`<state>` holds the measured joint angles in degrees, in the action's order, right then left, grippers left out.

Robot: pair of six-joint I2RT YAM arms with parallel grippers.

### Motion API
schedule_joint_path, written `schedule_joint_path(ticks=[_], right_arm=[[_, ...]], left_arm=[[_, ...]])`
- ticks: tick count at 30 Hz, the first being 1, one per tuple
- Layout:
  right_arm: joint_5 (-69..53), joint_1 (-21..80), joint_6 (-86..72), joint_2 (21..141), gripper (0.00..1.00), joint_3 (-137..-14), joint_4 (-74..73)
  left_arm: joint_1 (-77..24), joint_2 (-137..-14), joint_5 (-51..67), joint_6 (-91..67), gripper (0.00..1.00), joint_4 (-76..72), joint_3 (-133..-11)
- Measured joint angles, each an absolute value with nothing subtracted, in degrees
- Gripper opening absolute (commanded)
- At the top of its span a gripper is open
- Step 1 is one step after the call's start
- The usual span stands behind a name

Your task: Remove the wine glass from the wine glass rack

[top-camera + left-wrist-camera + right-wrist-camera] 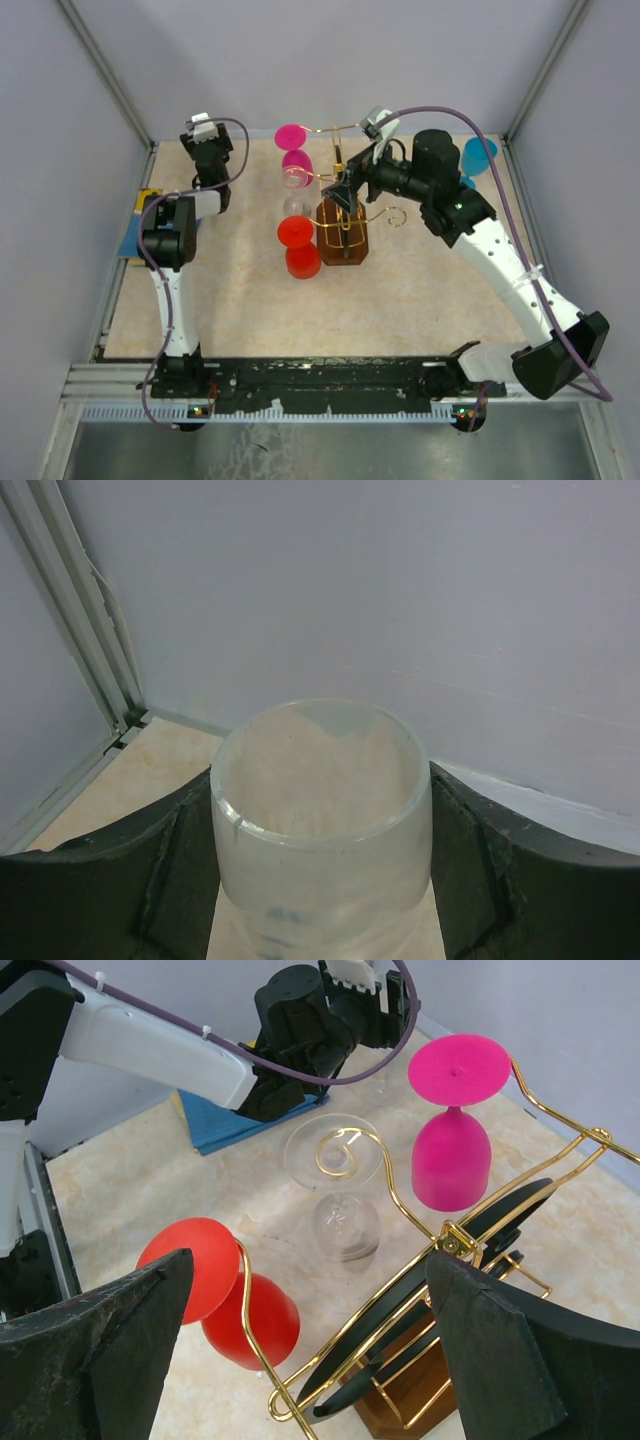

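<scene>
A frosted clear wine glass fills the left wrist view, its bowl pressed between both dark fingers of my left gripper. That gripper is at the back left corner, facing the wall. The gold wire wine glass rack stands mid-table on its brown base. From its arms hang upside down a pink glass, a clear glass and a red glass. My right gripper hovers over the rack, open, holding nothing.
A blue glass stands at the back right behind the right arm. A blue pad lies at the left table edge. Grey walls close in the back and sides. The left arm shows beyond the rack.
</scene>
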<state>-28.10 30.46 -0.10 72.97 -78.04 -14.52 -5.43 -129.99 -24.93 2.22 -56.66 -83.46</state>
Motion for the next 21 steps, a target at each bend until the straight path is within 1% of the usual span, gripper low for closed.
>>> schedule_joint_path(ticks=[2,4,14,16,21], right_arm=[[-28.6,30.2,-0.3,73.0,0.99,-78.0,-14.2],[-28.9,29.9,-0.3,73.1,0.99,-78.0,-14.0],[-30.2,29.0,-0.9,73.2,0.99,-78.0,-12.7],[-30.2,28.9,-1.1,73.2,0.99,-78.0,-12.7],[-30.6,28.8,-2.1,73.2,0.99,-78.0,-11.9]], left_arm=[[-5.4,-130.0,-25.1,2.5,0.75,-56.6,-83.5],[-5.4,-130.0,-25.1,2.7,0.78,-56.7,-83.5],[-5.5,-130.0,-24.9,4.0,0.92,-57.9,-83.4],[-5.5,-130.0,-24.9,4.0,0.98,-57.9,-83.4],[-5.7,-129.0,-25.0,4.4,1.0,-58.3,-80.9]])
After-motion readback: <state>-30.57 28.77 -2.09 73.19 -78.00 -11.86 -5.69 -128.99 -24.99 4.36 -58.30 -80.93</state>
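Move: At the far left of the table, the clear wine glass stands upright between the left fingers, its middle about 3 cm below the hand point. The blue cloth lies some 19 cm back and 13 cm to the left of this hand, at table level. The pink glass hangs on the rack about 23 cm to the right and 8 cm back, near hand height. From the right hand the clear glass is roughly 32 cm ahead, 32 cm left and 22 cm below. Letting go of the clear wine glass, the left hand spreads its fingers from their grip on the bowl to almost fully open, staying practically in place beside it. Only once they are nearly wide does it start to ease straight back, barely 1 cm, with the glass still between the open fingers. ##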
